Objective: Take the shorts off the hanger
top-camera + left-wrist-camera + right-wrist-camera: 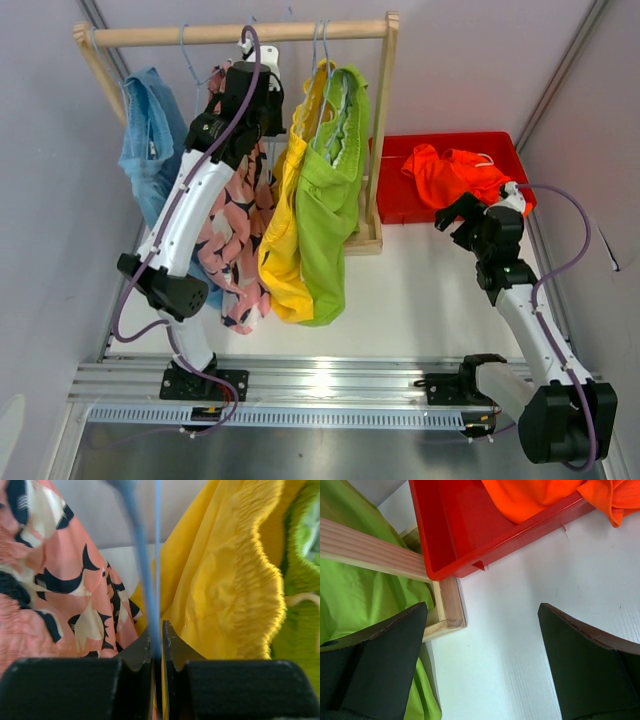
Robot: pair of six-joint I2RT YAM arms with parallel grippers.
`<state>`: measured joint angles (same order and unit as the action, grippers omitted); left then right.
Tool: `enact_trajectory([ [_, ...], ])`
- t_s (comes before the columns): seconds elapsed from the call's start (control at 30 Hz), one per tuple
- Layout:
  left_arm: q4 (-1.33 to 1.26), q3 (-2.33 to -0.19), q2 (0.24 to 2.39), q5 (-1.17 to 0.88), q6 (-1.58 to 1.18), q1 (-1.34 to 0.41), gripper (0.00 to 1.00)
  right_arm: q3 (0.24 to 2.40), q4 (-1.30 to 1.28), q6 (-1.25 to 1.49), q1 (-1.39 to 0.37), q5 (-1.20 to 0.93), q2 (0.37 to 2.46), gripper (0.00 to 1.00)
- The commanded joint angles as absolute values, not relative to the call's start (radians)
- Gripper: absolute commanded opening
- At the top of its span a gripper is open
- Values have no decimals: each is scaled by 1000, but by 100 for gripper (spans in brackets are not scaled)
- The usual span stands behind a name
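Four pairs of shorts hang from a wooden rod (200,35): light blue (150,150), pink with navy print (235,250), yellow (283,240) and lime green (330,200). The orange shorts (455,172) lie in a red bin (400,205). My left gripper (257,60) is raised just under the rod between the pink shorts (55,585) and yellow shorts (215,590). In the left wrist view the left gripper (157,630) is shut on a thin blue hanger wire (145,570). My right gripper (455,222) hangs open over bare table beside the bin, holding nothing.
The rack's wooden base frame (447,605) and right post stand against the red bin (450,530). Green fabric (355,590) hangs just left of the right gripper (482,607). Grey walls close in both sides; a metal rail runs along the near edge.
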<state>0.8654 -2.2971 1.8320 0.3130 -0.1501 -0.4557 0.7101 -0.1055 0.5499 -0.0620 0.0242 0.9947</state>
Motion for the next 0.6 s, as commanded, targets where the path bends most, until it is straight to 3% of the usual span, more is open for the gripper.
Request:
enact_trajectory([
  [0.0, 796, -2238, 1801, 301, -167, -425, 13, 700, -94, 568, -66, 12, 953, 99],
  [0.3, 845, -2220, 1776, 273, -184, -410, 47, 693, -147, 572, -69, 12, 881, 99],
  [0.4, 853, -2153, 1691, 272, -190, -411, 74, 696, -172, 571, -72, 14, 858, 99],
  [0.47, 844, -2090, 1625, 262, -186, -413, 81, 698, -184, 566, -72, 18, 844, 100],
  [0.57, 876, -2046, 1513, 242, -167, -416, 99, 704, -207, 555, -72, 28, 830, 100],
])
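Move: The bare blue hanger is still between the left fingers; its place on the wooden rail is about 3 cm ahead, 3 cm to the left and some 9 cm above that hand. The patterned pink shorts hang about level with the hand, 5 cm to its left and 16 cm below; the yellow shorts 6 cm to its right, equally low. From the right hand that place on the rail is about 15 cm ahead, 36 cm left and 29 cm above. The empty hanger goes down about 2.5 cm with the left hand to set its hook on the rail, while the fingers spread from nearly shut to wide open and let go of the wire. The hand then backs off towards the base by some 4 cm, drifting left towards the patterned shorts. The open, empty right hand eases back and up a little, away from the red box. ##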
